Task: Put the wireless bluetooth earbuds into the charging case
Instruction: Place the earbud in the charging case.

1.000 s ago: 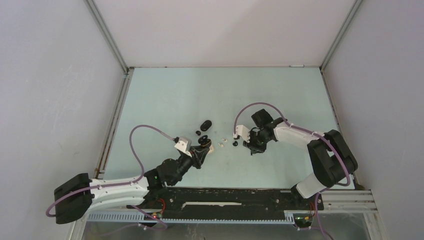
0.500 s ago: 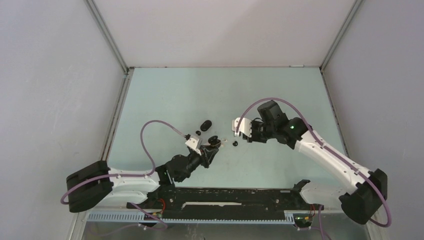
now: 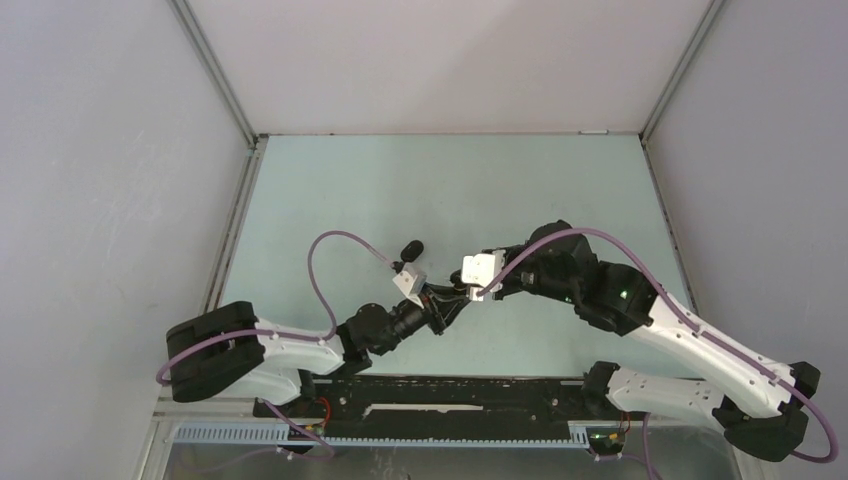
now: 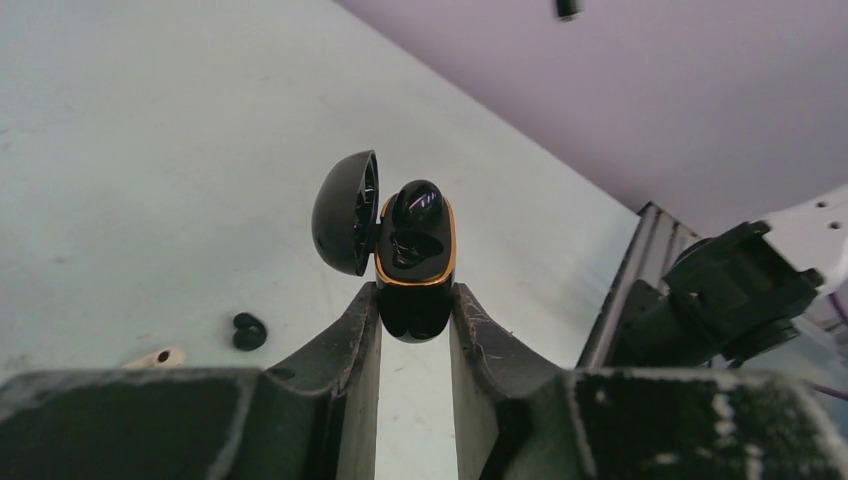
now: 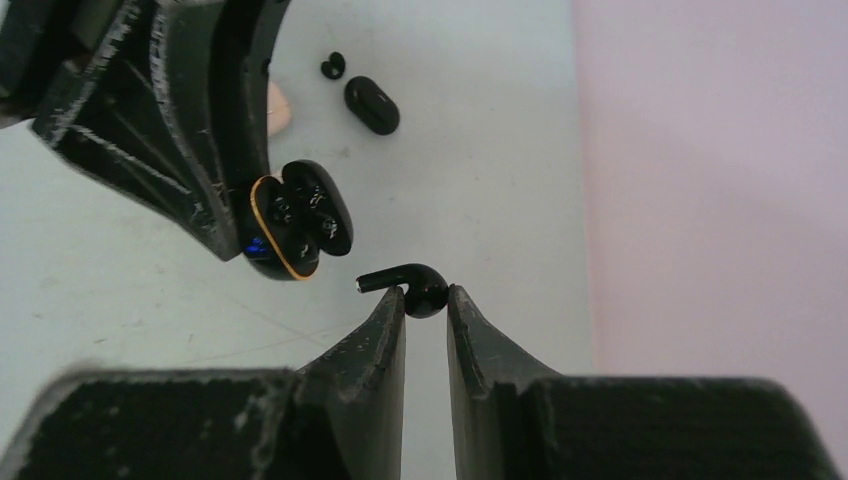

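Note:
My left gripper [image 4: 415, 300] is shut on the base of a black charging case [image 4: 415, 250] with a gold rim. It holds the case above the table with the lid swung open to the left. A rounded black bud [image 4: 417, 203] appears seated in the case. My right gripper [image 5: 426, 300] is shut on a black stemmed earbud [image 5: 412, 284], its stem pointing left toward the case [image 5: 298, 228], a short gap away. In the top view the left gripper [image 3: 448, 303] and the right gripper [image 3: 466, 290] meet at mid-table.
A closed black case [image 5: 372, 105] lies on the table beyond, also in the top view [image 3: 410, 246]. A loose black earbud [image 4: 248, 332] and a whitish earbud [image 4: 160, 356] lie on the table to the left. The right arm [image 4: 740, 290] is close on the right.
The right gripper has lifted off the table and moved left. The left gripper has carried the open case to the right. The two now face each other at mid-table.

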### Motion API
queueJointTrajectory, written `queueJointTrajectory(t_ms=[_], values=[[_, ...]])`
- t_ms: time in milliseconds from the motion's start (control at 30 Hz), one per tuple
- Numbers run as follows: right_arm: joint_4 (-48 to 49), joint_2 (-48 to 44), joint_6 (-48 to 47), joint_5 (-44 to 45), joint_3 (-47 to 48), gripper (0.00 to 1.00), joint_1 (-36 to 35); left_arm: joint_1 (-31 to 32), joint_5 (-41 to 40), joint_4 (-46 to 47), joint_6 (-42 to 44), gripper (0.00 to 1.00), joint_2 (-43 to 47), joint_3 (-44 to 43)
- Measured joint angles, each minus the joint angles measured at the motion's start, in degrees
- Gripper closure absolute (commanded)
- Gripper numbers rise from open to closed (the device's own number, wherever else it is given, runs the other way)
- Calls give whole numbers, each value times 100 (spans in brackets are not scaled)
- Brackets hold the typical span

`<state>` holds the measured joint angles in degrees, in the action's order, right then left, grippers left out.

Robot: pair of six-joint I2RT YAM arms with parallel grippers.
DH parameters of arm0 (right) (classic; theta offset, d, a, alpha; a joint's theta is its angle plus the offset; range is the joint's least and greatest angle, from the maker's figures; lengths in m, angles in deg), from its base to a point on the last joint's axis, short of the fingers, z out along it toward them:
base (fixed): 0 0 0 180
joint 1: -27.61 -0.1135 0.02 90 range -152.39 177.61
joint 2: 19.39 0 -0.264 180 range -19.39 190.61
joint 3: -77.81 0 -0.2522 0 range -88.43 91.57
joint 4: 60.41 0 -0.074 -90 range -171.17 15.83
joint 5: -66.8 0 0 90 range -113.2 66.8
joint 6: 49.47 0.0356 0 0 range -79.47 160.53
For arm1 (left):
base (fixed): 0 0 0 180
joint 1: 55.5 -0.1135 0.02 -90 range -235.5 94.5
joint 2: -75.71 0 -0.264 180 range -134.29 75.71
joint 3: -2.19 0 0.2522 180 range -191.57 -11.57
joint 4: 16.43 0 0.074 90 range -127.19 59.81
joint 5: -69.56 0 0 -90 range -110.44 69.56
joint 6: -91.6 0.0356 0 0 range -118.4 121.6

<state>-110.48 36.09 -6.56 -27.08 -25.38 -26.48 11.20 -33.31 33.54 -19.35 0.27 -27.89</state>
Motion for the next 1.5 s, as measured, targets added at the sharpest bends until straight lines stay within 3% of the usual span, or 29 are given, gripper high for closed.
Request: queueJointTrajectory(t_ms=[200,467,1500], values=[[656,-181,-48,763,-564,100,-487,105,118,319,-127,100,0,0],[1091,-184,-118,1108,-804,100,-815,249,131,527,-168,100,2,0],[1316,-164,-332,1167,-1016,100,-1294,289,153,1303,-758,100,-203,0]])
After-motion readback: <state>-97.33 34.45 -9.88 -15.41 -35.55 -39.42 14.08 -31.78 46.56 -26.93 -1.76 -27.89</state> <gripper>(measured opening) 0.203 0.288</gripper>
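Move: The right hand holds an earbud over the open charging case; the case's middle lies about 6 cm to this hand's left, 2 cm back and some 6 cm below. Down on the table, roughly 26 cm below the right hand, the black pill-shaped piece stands about 13 cm ahead and 15 cm left, and the pink pad about 5 cm ahead and 14 cm left. The left hand grips the case just beyond its fingertips, and the held earbud lies about 7 cm to that hand's right, 3 cm ahead and 7 cm above. The left hand lifts the open case about 5 cm towards the held earbud while drawing it back half as far and a little to the right, its right-pointing fingertips tilting up some 15 degrees, grip kept. The right hand, still pinching the earbud, carries it about 3 cm left and 2 cm back to the case's mouth, its fingertips tipping up about 10 degrees early on, then lowers it 1.5 cm at the very end, fingers staying closed. ##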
